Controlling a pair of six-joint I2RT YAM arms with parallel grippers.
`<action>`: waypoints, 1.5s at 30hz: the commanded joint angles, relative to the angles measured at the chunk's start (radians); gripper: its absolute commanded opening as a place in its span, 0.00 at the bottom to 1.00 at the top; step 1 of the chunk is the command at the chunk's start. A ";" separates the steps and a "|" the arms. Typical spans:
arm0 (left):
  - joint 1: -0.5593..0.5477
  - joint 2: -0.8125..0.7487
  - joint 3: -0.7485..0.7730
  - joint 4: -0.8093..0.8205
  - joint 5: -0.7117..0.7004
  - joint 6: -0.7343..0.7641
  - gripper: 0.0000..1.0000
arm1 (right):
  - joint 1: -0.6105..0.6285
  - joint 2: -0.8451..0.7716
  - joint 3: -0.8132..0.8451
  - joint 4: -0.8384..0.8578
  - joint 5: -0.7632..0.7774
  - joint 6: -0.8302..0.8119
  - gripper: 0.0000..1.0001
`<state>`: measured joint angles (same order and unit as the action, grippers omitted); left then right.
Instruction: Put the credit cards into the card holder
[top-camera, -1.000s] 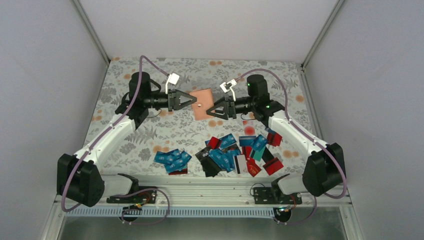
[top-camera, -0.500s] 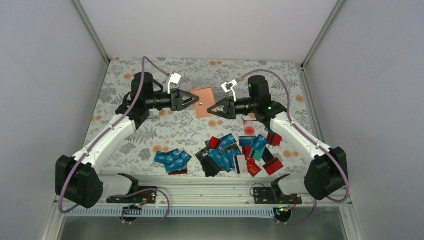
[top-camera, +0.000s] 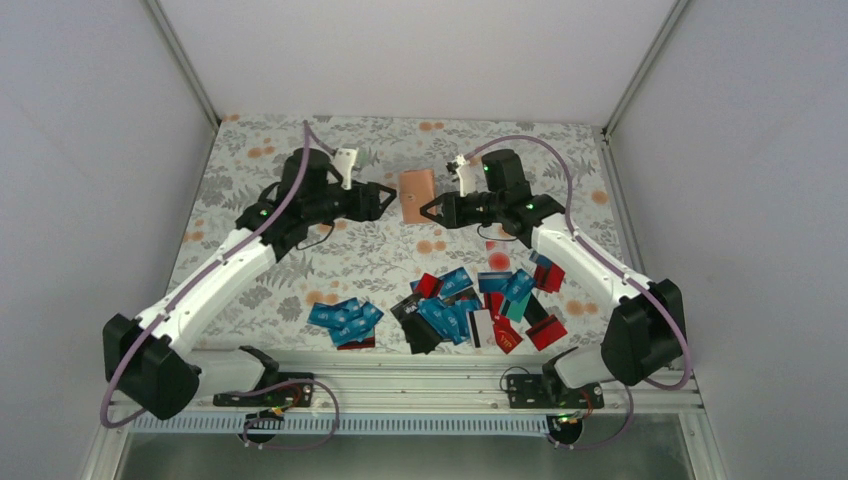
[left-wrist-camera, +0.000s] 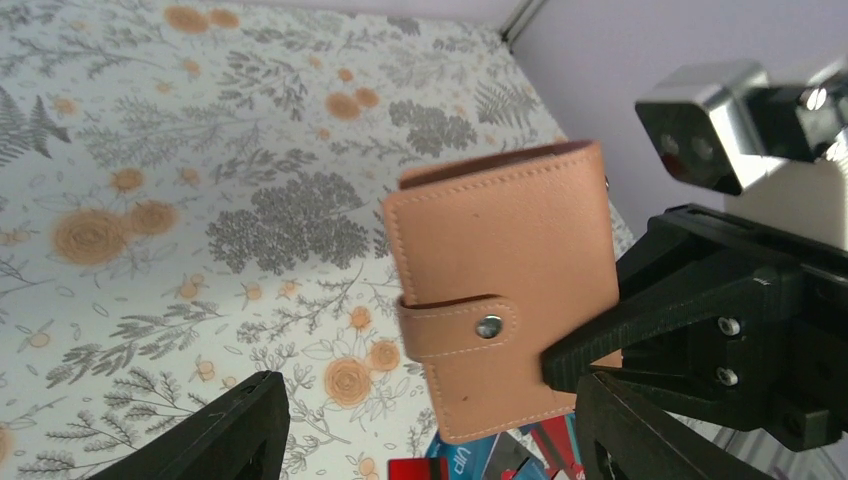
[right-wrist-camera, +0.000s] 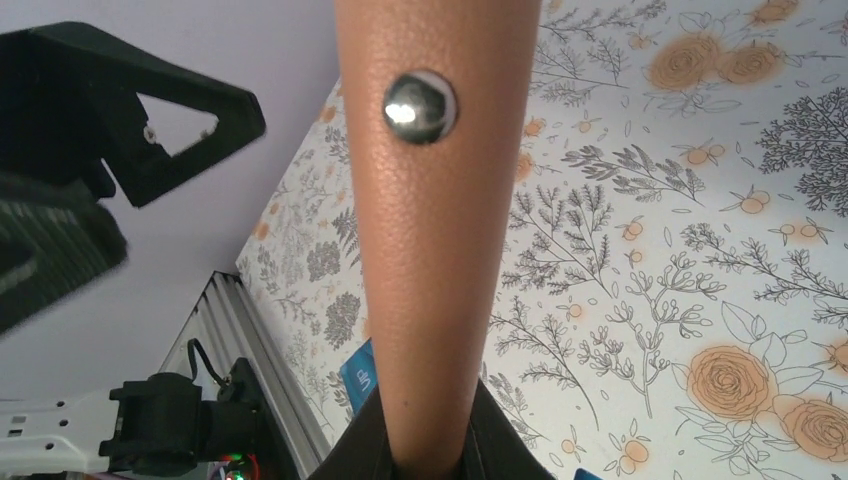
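Observation:
The tan-pink card holder (top-camera: 416, 194) is off the table, snapped closed, held by its right edge in my shut right gripper (top-camera: 430, 209). In the right wrist view the card holder (right-wrist-camera: 430, 250) rises edge-on from between the jaws of the right gripper (right-wrist-camera: 430, 455). My left gripper (top-camera: 388, 200) is open and empty just left of it. In the left wrist view the card holder (left-wrist-camera: 500, 300) hangs between and beyond the fingers of the left gripper (left-wrist-camera: 430, 440), not touching them. The credit cards (top-camera: 470, 305) lie in a heap near the front, with a smaller blue heap (top-camera: 345, 320) to its left.
The floral table cover (top-camera: 300, 260) runs to grey walls at left, right and back. An aluminium rail (top-camera: 420, 370) with both arm bases lines the near edge. The left gripper's black finger (right-wrist-camera: 150, 110) shows close by in the right wrist view.
The right gripper has raised the card holder and turned it more upright, moving it slightly back. The left arm has swung its open gripper farther in, close beside the holder.

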<state>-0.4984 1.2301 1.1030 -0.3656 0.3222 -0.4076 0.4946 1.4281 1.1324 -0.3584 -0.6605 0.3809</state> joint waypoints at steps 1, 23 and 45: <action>-0.073 0.070 0.058 -0.045 -0.114 0.014 0.72 | 0.028 0.023 0.054 -0.022 0.046 0.005 0.04; -0.155 0.235 0.118 -0.099 -0.333 -0.029 0.76 | 0.066 0.035 0.061 -0.022 0.038 0.002 0.04; -0.101 0.345 0.063 -0.182 -0.671 0.084 0.77 | 0.067 0.004 0.069 -0.039 0.056 0.001 0.04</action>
<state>-0.6785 1.4879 1.2221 -0.4519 -0.0776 -0.4099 0.5423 1.4670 1.1629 -0.4141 -0.5526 0.3855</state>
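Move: The card holder, pinched at its lower right part by the right fingers, has its middle about 7 cm right of the open left hand, 1 cm ahead and 4 cm below. From the right hand that middle is some 2 cm ahead, 3 cm left and 2 cm up. The middle card pile lies on the table about 14 cm back, 13 cm right and 27 cm below the left hand, or roughly 12 cm back, 5 cm right and 22 cm below the right hand. The left hand, fingers staying wide open, drops quickly about 5 cm while shifting some 3 cm right to the card holder, then slows and creeps forward and a little farther down, rolling about 15 degrees so its left side rises, until one fingertip comes against the tip of the closing strap beside the snap. The right hand keeps its pinch on the holder and sinks with it a centimetre or two, holding it up to that fingertip. ##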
